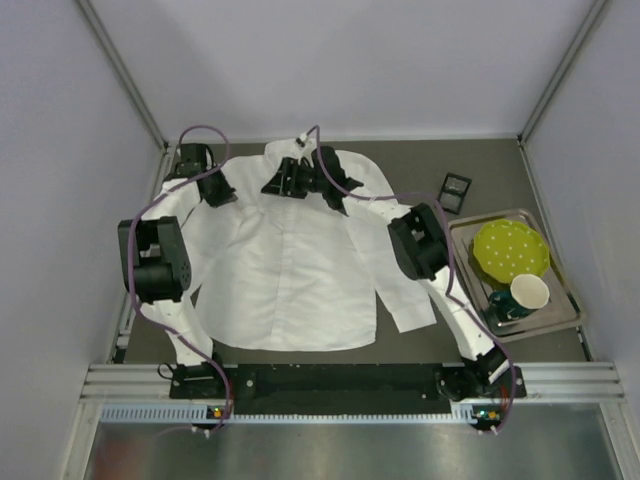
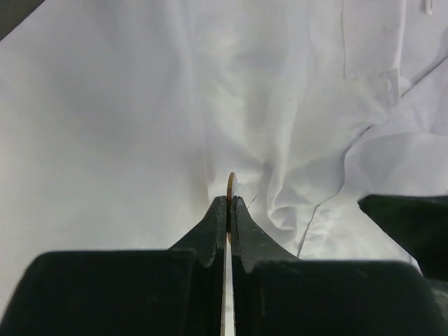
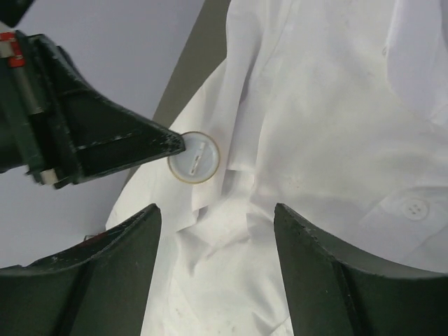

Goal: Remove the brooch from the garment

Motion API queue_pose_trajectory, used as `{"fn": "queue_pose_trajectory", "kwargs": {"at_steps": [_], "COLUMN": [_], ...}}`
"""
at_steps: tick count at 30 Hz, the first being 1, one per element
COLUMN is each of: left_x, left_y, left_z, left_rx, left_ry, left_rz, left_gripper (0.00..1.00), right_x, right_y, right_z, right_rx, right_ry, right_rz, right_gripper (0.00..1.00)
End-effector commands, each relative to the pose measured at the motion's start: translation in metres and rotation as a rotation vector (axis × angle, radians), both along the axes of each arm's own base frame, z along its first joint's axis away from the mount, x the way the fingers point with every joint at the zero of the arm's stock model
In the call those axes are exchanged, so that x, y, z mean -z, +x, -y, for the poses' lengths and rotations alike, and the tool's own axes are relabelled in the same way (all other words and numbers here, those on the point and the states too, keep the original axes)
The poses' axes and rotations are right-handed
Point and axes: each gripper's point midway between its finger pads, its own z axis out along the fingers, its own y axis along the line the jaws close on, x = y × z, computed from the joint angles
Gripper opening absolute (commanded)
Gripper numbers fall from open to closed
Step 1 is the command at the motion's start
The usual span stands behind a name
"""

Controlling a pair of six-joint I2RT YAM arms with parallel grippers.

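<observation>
The garment [image 1: 285, 270] is a white collared shirt lying flat on the dark table, collar at the far side. Both grippers meet at the collar. My left gripper [image 2: 230, 199] is shut on the brooch [image 2: 230, 183], of which only the thin gold edge shows above its fingertips. In the right wrist view the brooch [image 3: 194, 157] is a small disc with a pale face and gold rim, pinched at its left edge by the left gripper's fingers [image 3: 150, 143], clear above the shirt fabric [image 3: 322, 112]. My right gripper [image 3: 215, 210] hangs open over the crumpled collar, holding nothing.
A small black square box [image 1: 456, 190] lies right of the shirt. Beyond it a metal tray [image 1: 565, 300] holds a green dotted plate [image 1: 510, 248] and a cup [image 1: 528, 292]. White walls close in the table on three sides.
</observation>
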Motion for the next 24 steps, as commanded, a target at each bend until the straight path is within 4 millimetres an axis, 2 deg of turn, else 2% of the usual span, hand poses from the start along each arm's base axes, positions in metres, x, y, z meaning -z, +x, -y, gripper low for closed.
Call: {"fn": "queue_pose_trajectory", "kwargs": {"at_steps": [1,2,5,12,13,14,15,16,19,22,23,24], "left_x": [-0.001,0.006,0.005,0.002,-0.001,-0.003,-0.01,-0.017,-0.024,-0.013,0.002,0.008], "left_y": [0.031,0.034,0.039,0.016,0.018,0.016,0.018,0.026,0.033,0.045,0.043,0.044], "left_z": [-0.004,-0.011,-0.021,-0.041,-0.04,-0.037,-0.02,-0.011,0.008,0.003,-0.002,-0.007], "left_rx": [-0.053,-0.075,-0.099,-0.133,-0.125,-0.116,-0.047,-0.022,0.023,-0.002,-0.026,-0.048], "left_ry": [-0.074,-0.084,-0.105,-0.009,-0.015,-0.037,-0.121,-0.164,-0.279,-0.271,-0.261,-0.242], "left_rz": [0.047,0.036,0.041,0.002,0.03,0.048,0.077,0.131,0.159,0.14,0.091,0.071], "left_gripper": [0.0,0.0,0.0,0.0,0.0,0.0,0.0,0.0,0.0,0.0,0.0,0.0], "right_x": [-0.057,-0.057,-0.065,-0.075,-0.065,-0.07,-0.068,-0.058,-0.049,-0.043,-0.038,-0.02], "right_y": [0.006,0.008,0.004,-0.005,-0.009,-0.012,-0.012,-0.011,-0.002,0.014,0.025,0.032], "right_z": [0.023,0.028,0.041,0.078,0.084,0.088,0.092,0.1,0.118,0.132,0.142,0.146], "right_rx": [0.016,0.02,0.024,0.072,0.073,0.073,0.079,0.093,0.127,0.176,0.213,0.229], "right_ry": [0.007,-0.002,-0.025,-0.116,-0.136,-0.134,-0.14,-0.155,-0.165,-0.175,-0.191,-0.217], "right_rz": [0.078,0.081,0.099,0.134,0.122,0.128,0.122,0.1,0.071,0.059,0.055,0.032], "right_gripper": [0.66,0.66,0.66,0.66,0.67,0.66,0.67,0.67,0.66,0.66,0.66,0.66]}}
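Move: The brooch is already pinched in the left fingertips, practically at that hand's point. From the open right hand the brooch lies about 9 cm to the left and 2 cm back, at roughly the same height. The shirt collar is some 9 cm ahead and 5 cm to the right of the right hand, about 6 cm lower; the shirt's button strip runs about 4 cm to its right, level with it. Rightward and slightly up, the right hand draws away from the brooch by about 12 cm, over the shirt's button strip, fingers staying wide open while their tips dip some 10 degrees. The left hand keeps the brooch pinched, dips down and left by about 3 cm each, then comes back right and up, ending a little forward of its start with its left side rolled down. ##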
